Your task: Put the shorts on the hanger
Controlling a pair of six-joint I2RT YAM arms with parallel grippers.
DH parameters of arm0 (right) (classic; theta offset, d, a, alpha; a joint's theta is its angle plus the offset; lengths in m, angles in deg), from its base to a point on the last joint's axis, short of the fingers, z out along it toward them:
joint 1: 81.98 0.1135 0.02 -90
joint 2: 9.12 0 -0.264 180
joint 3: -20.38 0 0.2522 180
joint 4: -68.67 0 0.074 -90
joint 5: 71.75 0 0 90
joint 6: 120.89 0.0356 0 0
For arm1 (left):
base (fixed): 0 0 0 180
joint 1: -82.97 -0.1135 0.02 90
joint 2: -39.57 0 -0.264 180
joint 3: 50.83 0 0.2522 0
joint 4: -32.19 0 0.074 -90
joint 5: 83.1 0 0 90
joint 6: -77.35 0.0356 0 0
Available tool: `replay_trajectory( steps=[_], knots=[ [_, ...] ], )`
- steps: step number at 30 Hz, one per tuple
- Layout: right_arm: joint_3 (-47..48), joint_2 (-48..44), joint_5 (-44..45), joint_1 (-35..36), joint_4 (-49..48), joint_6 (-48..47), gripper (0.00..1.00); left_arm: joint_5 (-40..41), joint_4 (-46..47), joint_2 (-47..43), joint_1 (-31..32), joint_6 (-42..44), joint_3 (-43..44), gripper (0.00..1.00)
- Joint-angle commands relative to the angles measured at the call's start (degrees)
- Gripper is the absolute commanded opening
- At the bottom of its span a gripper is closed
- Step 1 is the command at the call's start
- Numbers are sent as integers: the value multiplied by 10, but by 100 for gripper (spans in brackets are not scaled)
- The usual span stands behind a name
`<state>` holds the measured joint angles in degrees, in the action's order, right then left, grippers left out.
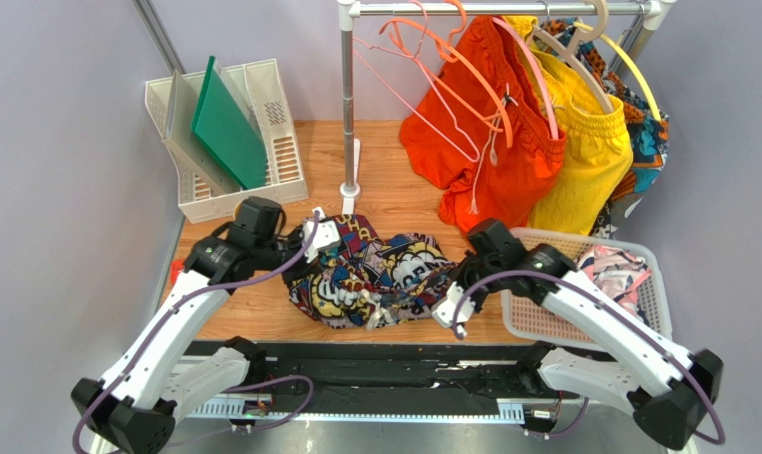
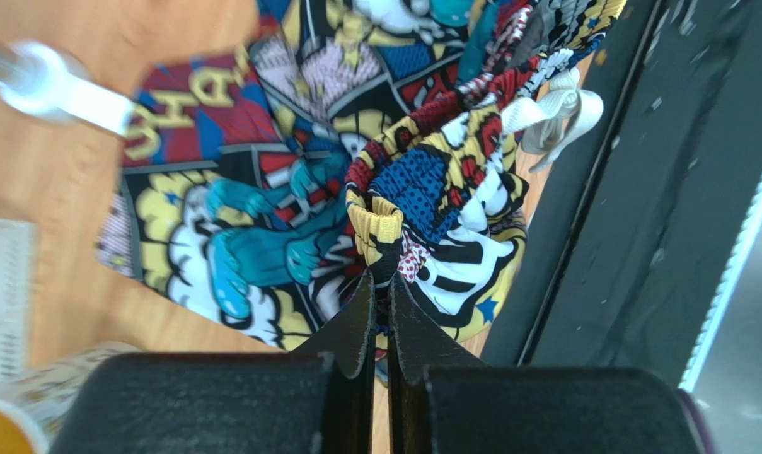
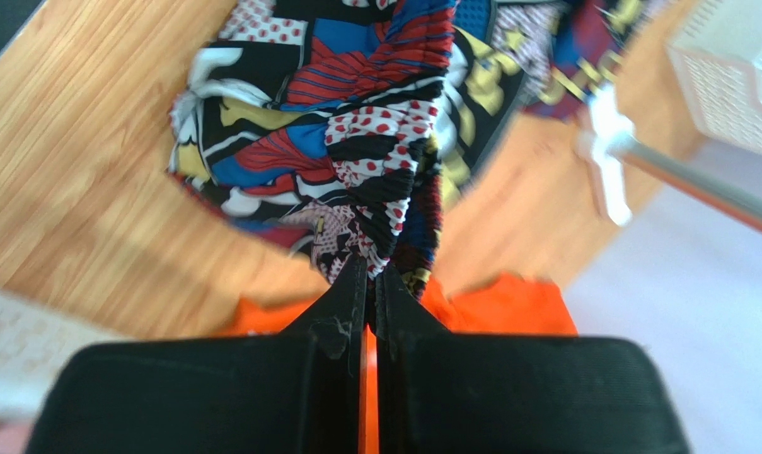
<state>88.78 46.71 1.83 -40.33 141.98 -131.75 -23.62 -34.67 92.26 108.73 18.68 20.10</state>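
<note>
The comic-print shorts (image 1: 380, 272) lie bunched on the wooden table between both arms. My left gripper (image 1: 340, 252) is at their left end, shut on the gathered waistband (image 2: 380, 227); in the left wrist view its tips (image 2: 382, 280) pinch the yellow-and-black elastic, and the white drawstring (image 2: 555, 113) hangs to the right. At the right end of the shorts my right gripper (image 1: 448, 272) is shut on the waistband, its tips (image 3: 373, 270) biting the dotted fabric (image 3: 380, 161). The thin pale pink hanger (image 1: 408, 103) hangs empty on the rail at the back.
Orange shorts (image 1: 489, 142), yellow shorts (image 1: 588, 156) and a patterned garment (image 1: 645, 132) hang on the rail beside a thicker orange hanger (image 1: 470, 66). The rail post (image 1: 348, 113) stands behind the shorts. A white rack (image 1: 280, 142) sits back left, a white basket (image 1: 531, 326) on the right.
</note>
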Motion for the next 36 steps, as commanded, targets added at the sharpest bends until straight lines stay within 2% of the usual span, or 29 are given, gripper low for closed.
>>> replay_trajectory(
  steps=[1,2,3,5,6,7,8,9,10,11,12,15,16,21,25,27,29,31,32,34,36],
  knots=[
    [-65,59,-36,5,-188,-63,0,20,127,-7,-1,41,-71,0],
    [-65,73,-39,4,-192,-68,1,19,148,-11,-1,53,-88,0],
    [-64,81,-44,6,-190,-68,6,12,149,-14,-1,91,-115,0],
    [-59,87,-53,13,-155,-78,13,-19,121,-28,1,141,-136,0],
    [-61,81,-55,27,-141,-80,21,-28,101,-40,3,193,-146,5],
    [-71,55,-60,34,-110,-92,25,-44,58,-48,8,222,-151,19],
    [-79,39,-64,42,-95,-96,36,-50,36,-55,11,272,-157,24],
    [-86,17,-69,59,-78,-101,39,-57,11,-67,13,299,-159,28],
    [-96,-19,-76,69,-41,-108,45,-66,-40,-72,17,324,-159,38],
    [-101,-40,-80,86,-21,-110,50,-66,-61,-77,19,360,-155,41],
    [-103,-59,-84,92,-3,-108,55,-63,-74,-78,21,359,-153,45],
    [-105,-111,-91,109,18,-44,67,-58,-92,-54,21,318,-122,50],
    [-96,-116,-81,109,5,19,70,-56,-83,-31,21,277,-98,52],
    [-5,-46,-48,108,-30,269,67,-59,-19,63,17,118,-22,54],
    [44,2,-57,108,-28,407,60,-81,10,119,1,45,29,55],
    [59,-14,-60,102,-36,451,61,-95,33,125,-21,-4,57,62],
    [71,-53,-56,99,-65,531,65,-103,65,110,-25,-66,80,64],
    [96,-72,-32,98,-99,613,69,-104,120,98,-24,-106,99,78],
    [106,-81,-13,96,-115,640,70,-98,141,90,-25,-149,119,81],
    [154,-74,50,88,-157,688,72,-86,178,91,-25,-177,149,83],
    [212,-30,67,57,-164,750,72,-68,183,103,-25,-191,204,83]
  ],
)
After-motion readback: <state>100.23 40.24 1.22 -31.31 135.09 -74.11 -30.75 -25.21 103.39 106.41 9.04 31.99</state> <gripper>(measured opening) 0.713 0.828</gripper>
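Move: Both shut hands still hold the shorts by the waistband, going for the bare table below. The shorts' middle lies about 15 cm to the left hand's right and 1 cm back, 8 cm down; from the right hand it is 16 cm left, level ahead, 7 cm down. The mug stands 8 cm ahead and 9 cm left of the left hand, the rack foot 13 cm ahead and 9 cm right of it. The basket sits 24 cm right of the right hand, 2 cm back. Both hands lower the shorts some 7 cm, open, draw back, then rise clear, the left also reaching forward 10 cm. ##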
